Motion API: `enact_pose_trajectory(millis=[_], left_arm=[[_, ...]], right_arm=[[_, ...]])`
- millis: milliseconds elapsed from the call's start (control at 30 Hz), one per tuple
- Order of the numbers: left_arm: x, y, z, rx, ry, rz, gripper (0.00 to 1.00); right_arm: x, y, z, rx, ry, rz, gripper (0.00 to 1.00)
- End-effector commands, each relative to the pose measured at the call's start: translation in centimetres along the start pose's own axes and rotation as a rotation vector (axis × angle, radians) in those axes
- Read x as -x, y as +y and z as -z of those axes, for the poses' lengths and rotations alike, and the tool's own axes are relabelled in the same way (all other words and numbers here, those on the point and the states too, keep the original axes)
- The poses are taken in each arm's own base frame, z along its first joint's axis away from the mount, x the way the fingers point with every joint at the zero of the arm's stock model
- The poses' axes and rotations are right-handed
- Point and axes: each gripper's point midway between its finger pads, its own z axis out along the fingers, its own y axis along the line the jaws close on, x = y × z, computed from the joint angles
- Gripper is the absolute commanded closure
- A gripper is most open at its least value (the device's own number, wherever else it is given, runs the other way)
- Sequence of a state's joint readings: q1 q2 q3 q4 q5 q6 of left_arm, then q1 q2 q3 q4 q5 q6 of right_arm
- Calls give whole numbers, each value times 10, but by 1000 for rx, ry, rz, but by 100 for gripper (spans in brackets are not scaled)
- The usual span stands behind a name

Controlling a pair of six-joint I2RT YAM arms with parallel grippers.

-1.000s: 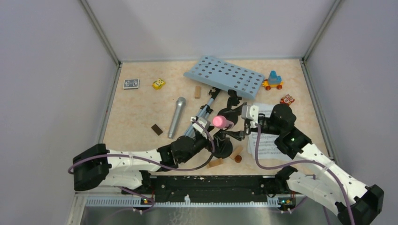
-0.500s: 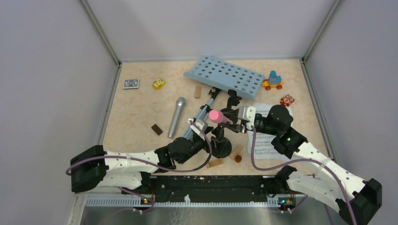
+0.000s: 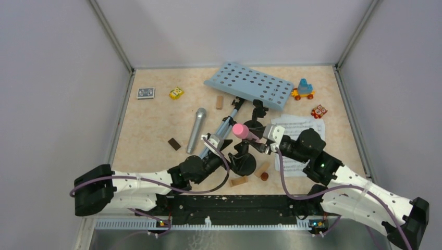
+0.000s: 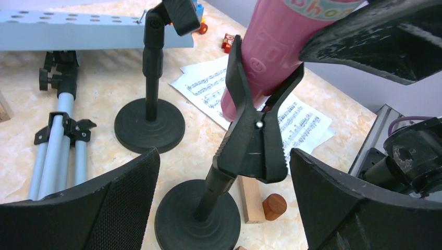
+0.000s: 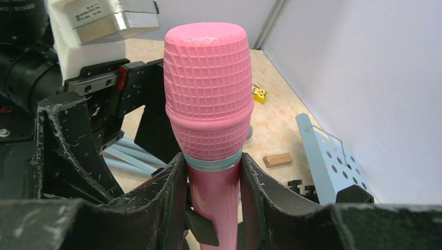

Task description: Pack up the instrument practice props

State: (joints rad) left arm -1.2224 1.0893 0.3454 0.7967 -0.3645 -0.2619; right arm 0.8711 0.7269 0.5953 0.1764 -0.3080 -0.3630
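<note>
The pink microphone (image 3: 241, 130) sits in the clip of the near black mic holder (image 3: 243, 164). My right gripper (image 3: 259, 139) is shut on its handle, with both fingers pressed against the pink microphone (image 5: 213, 130) just below the head. My left gripper (image 4: 224, 156) is open, its fingers (image 4: 112, 203) wide apart on either side of that holder's stem and clip (image 4: 253, 146). The second holder (image 4: 149, 125) stands empty behind. The silver microphone (image 3: 196, 130) lies to the left. The pale blue music rack (image 3: 249, 85) lies tipped over on its tripod legs (image 3: 224, 127). Sheet-music pages (image 3: 299, 127) lie to the right.
A wooden block (image 3: 239, 180), another block and a brown cylinder (image 3: 264, 176) lie by the near holder's base. A dark block (image 3: 174, 144), a yellow toy car (image 3: 176, 93), a card box (image 3: 145, 92), a toy vehicle (image 3: 303, 89) and a red toy (image 3: 319, 110) are scattered around. Walls enclose three sides.
My right gripper has shifted the pink microphone slightly left and away, then drawn its arm nearer, uncovering more sheet music. My left arm has pulled back toward the near left.
</note>
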Motion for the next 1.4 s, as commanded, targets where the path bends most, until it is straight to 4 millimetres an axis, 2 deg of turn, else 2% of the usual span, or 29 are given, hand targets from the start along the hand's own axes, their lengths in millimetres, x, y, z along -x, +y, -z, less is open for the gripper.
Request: enact_pose_trajectory(millis=[0, 233, 400, 900, 1300, 1367], left_arm=[[25, -10, -7, -23, -85, 19, 5], [38, -21, -9, -73, -108, -19, 8], [43, -25, -9, -102, -122, -106, 1], [58, -41, -6, -204, -179, -214, 1], [52, -43, -8, -218, -165, -223, 22], [51, -40, -9, -198, -161, -220, 32]], right_arm=[[7, -10, 0, -77, -14, -45, 100], [6, -7, -2, -64, -10, -55, 100], [8, -1, -2, -34, -20, -65, 100], [4, 4, -3, -13, -11, -74, 100], [9, 5, -2, -4, -20, -77, 100], [12, 5, -2, -1, -25, -76, 100]])
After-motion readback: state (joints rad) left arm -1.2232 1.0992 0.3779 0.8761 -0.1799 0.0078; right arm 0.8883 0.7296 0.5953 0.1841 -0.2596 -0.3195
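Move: My left hand, wide open, has the near stand's clip about 3 cm ahead, 4 cm to its right and 2 cm above it. From that hand the pink microphone sits some 4 cm ahead, 4 cm right and 8 cm up, and the rear stand about 18 cm ahead and 10 cm right. The wood block lies on the table some 15 cm right, about level. From my right hand, which already holds the microphone, the clip is roughly 6 cm below, 2 cm back and 2 cm left. I raise my left hand about 3 cm beside the clip, easing it some 2 cm right and a little back, while its wrist turns about 20 degrees, tipping the fingers up and swinging them slightly clockwise. Once up, I begin closing its fingers around the clip, still mostly open. My right hand stays practically in place and keeps its grip on the microphone's neck. ##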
